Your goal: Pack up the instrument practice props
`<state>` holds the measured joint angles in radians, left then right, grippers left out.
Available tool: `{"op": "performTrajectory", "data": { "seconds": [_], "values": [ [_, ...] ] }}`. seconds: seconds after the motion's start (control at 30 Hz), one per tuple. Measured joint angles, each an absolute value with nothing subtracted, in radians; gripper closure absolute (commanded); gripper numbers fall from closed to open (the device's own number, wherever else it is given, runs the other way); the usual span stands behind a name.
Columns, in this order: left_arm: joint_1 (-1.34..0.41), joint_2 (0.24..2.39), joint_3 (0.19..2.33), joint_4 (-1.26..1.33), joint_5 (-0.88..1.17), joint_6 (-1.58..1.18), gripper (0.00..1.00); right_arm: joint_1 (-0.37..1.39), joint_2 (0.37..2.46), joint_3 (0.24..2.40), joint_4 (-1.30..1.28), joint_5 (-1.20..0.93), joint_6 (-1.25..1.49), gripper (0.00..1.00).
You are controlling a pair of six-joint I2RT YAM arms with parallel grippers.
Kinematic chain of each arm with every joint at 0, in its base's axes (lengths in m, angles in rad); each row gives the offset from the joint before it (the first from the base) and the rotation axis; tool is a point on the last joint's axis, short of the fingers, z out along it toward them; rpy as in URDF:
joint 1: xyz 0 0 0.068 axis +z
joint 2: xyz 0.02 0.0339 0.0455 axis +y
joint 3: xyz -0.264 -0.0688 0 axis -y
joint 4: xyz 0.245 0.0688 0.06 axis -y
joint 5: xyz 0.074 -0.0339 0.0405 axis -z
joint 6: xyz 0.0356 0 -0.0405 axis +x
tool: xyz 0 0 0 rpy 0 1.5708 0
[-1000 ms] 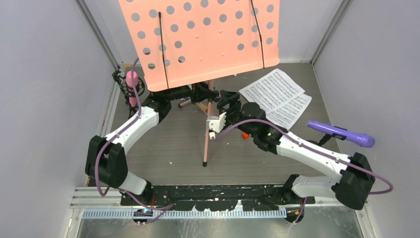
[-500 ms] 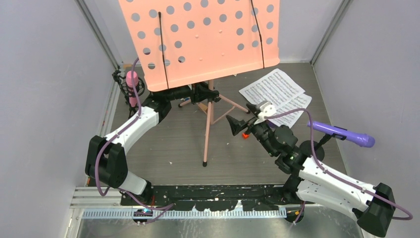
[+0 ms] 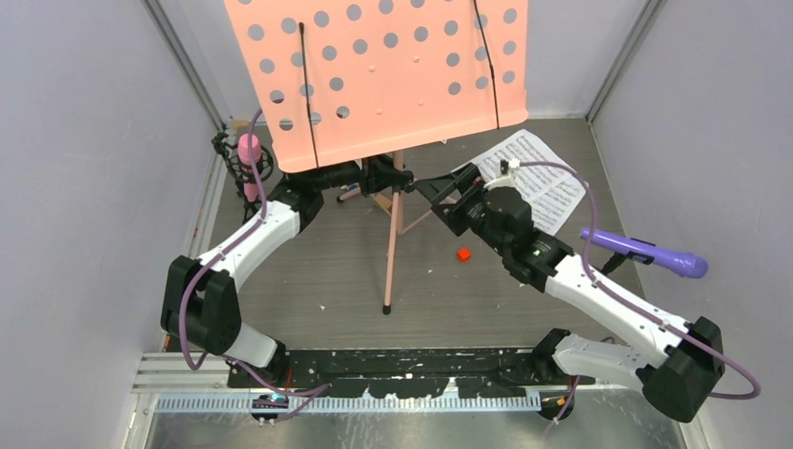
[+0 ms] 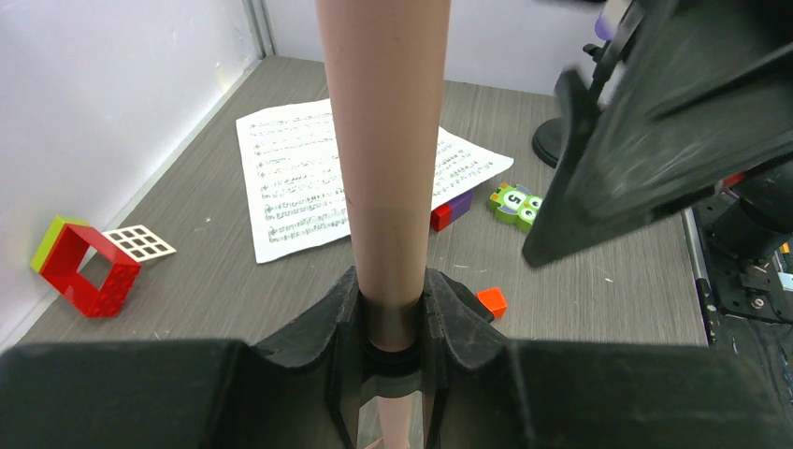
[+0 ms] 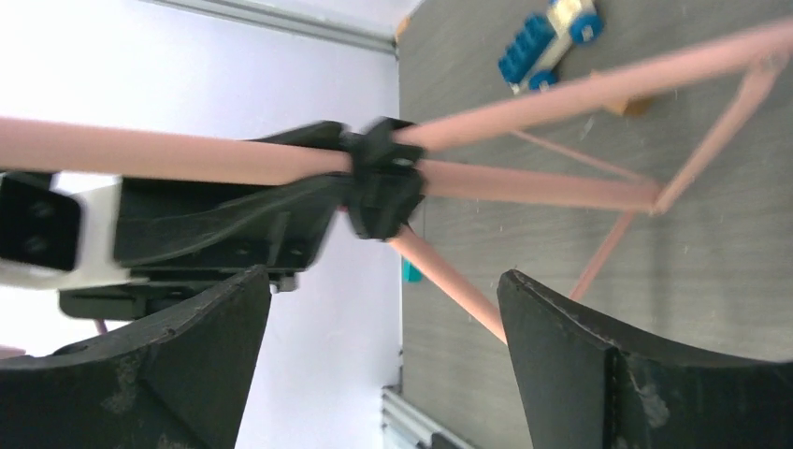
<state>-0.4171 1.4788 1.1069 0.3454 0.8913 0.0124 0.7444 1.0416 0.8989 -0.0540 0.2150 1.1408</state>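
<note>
The pink perforated music rack (image 3: pixel 383 65) stands on its tripod legs (image 3: pixel 391 253) at the middle back. My left gripper (image 3: pixel 369 175) is shut on the rack's pole (image 4: pixel 383 140), just above the black tripod hub (image 5: pixel 383 178). My right gripper (image 3: pixel 447 201) is open beside the hub on the right, with one pink leg (image 5: pixel 449 281) crossing between its jaws, untouched. White sheet-music pages (image 3: pixel 538 173) lie behind the right arm. A pink microphone (image 3: pixel 249 154) stands in a black mount at the left wall. At the right, a purple microphone (image 3: pixel 645 251) rests in another mount.
A small red block (image 3: pixel 462 253) lies on the floor under the right arm. A red and green block frame (image 4: pixel 84 267) and a green frog block (image 4: pixel 514 204) lie near the pages. A blue toy car (image 5: pixel 552 42) sits behind the tripod. Grey walls close both sides.
My right arm swung away from the pole to the right, then back up toward the tripod hub, and its jaws opened wide. The left gripper kept its hold on the pole.
</note>
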Motion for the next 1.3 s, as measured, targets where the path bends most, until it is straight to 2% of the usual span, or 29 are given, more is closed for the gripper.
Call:
{"op": "performTrajectory", "data": {
  "seconds": [0.07, 0.27, 0.5, 0.7, 0.97, 1.2, 1.3],
  "values": [
    [-0.417, 1.479, 1.107, 0.345, 0.891, 0.013, 1.00, 0.717, 1.065, 0.835, 0.010, 0.145, 1.256, 0.19],
    [-0.418, 1.479, 1.107, 0.345, 0.891, 0.012, 1.00, 0.697, 1.129, 0.752, 0.086, 0.064, 1.415, 0.33],
    [-0.418, 1.479, 1.107, 0.345, 0.891, 0.012, 1.00, 0.682, 1.134, 0.669, 0.288, 0.056, 1.538, 0.36],
    [-0.418, 1.479, 1.107, 0.344, 0.891, 0.012, 1.00, 0.676, 1.146, 0.656, 0.385, 0.074, 1.591, 0.55],
    [-0.418, 1.479, 1.107, 0.345, 0.891, 0.012, 1.00, 0.665, 1.246, 0.656, 0.505, 0.067, 1.657, 0.58],
    [-0.418, 1.479, 1.107, 0.345, 0.891, 0.012, 1.00, 0.663, 1.293, 0.657, 0.577, 0.061, 1.689, 0.75],
    [-0.418, 1.479, 1.107, 0.345, 0.891, 0.012, 1.00, 0.663, 1.297, 0.657, 0.595, 0.061, 1.691, 0.85]
  ]
}}
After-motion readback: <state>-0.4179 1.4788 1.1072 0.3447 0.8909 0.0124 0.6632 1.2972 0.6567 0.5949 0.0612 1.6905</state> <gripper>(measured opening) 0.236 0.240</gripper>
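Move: The black knob on the stand's clamp lies about 4 cm ahead of the right hand, 4 cm to its left and 3 cm below. The pink pole is some 6 cm ahead and 6 cm to the left, level with that hand; the red block on the table is about 10 cm to its right, 1 cm ahead and some 25 cm below. From the left hand, the knob is about 2 cm back, 3 cm to the right and 4 cm below. Drop the open right gripper about 6 cm, let it climb back a couple, then ease it forward some 4 cm and left 3 cm to the clamp knob, rolling it about 30 degrees, left side rising, and tipping slightly down. Close its fingers most of the way to pinch the knob. Keep the left gripper still, holding the pole just above the clamp. ##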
